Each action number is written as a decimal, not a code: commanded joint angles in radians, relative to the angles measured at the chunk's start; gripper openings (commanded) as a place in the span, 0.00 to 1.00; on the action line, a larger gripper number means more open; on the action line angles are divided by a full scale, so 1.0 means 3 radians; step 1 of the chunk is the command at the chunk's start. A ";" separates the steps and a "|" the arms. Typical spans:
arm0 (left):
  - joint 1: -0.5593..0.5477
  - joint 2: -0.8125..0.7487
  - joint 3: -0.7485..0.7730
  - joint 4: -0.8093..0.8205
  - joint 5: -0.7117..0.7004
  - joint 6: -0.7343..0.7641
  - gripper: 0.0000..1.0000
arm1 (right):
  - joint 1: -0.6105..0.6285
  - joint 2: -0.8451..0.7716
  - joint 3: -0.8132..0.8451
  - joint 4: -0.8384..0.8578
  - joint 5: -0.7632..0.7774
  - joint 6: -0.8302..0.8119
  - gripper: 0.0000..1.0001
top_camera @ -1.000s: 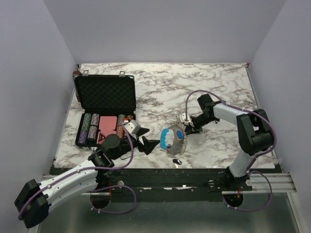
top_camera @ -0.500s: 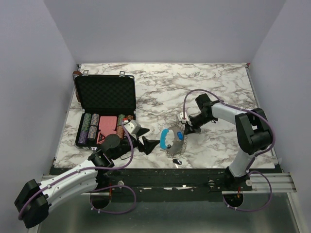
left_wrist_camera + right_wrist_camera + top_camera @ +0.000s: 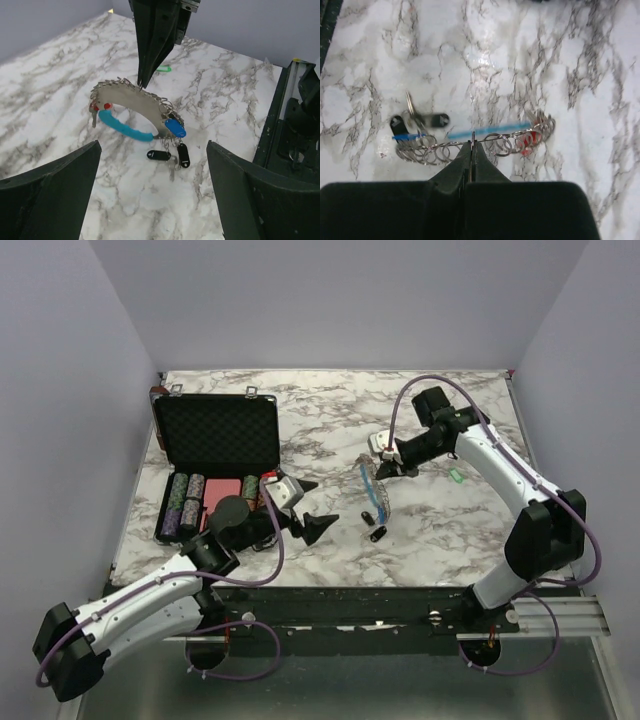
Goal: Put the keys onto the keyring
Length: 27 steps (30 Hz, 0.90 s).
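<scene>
My right gripper [image 3: 385, 469] [image 3: 472, 142] is shut on the thin grey wire of the keyring [image 3: 371, 488] [image 3: 131, 96] [image 3: 510, 134] and holds it off the marble, hanging down from the fingertips. The ring's bright blue segment [image 3: 123, 128] faces my left wrist camera. Several keys hang from small rings on it: red heads [image 3: 100, 106] [image 3: 532, 138], a blue tag [image 3: 175, 127] and two black tags [image 3: 159, 155] [image 3: 377, 534]. A green key [image 3: 455, 477] [image 3: 163, 69] lies loose on the table behind. My left gripper [image 3: 320, 508] [image 3: 155, 200] is open, short of the ring, holding nothing.
The black foam-lined case [image 3: 215, 435] stands open at the left, with rows of poker chips [image 3: 188, 505] in its lower half, close behind my left arm. The table's front rail [image 3: 290, 125] runs along the right of the left wrist view.
My right gripper has shut on the keyring and lifted it back off the marble near the front edge. My left gripper has risen and turned towards it, still open.
</scene>
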 commanded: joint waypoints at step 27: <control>-0.0006 0.0887 0.0717 0.0201 0.1092 0.0741 0.34 | 0.0411 -0.0345 0.0688 -0.0780 -0.0577 0.0756 0.00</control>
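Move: The keyring hangs from the right hand's shut fingers, its middle about 4 cm below that hand, 1 cm back and 1 cm left; from the open left hand that middle is some 7 cm ahead, 11 cm right and 10 cm lower. The black-headed keys at its near end hang about level ahead with the left hand, 11 cm right and 14 cm below. The green piece lies roughly 7 cm ahead, 19 cm right and 14 cm below the right hand. Keeping the keyring pinched by its upper edge, the right hand lifts it about 8 cm while drawing back some 6 cm and a little left, fast at first and then easing off, so that the keyring comes towards the left hand. The left hand swings right about 5 cm and up about 3 cm net to meet it, reaching forward and higher before coming back and dipping slightly, as its fingers tip up and turn clockwise by some 15 degrees each and close from wide open to a bit over a third. ##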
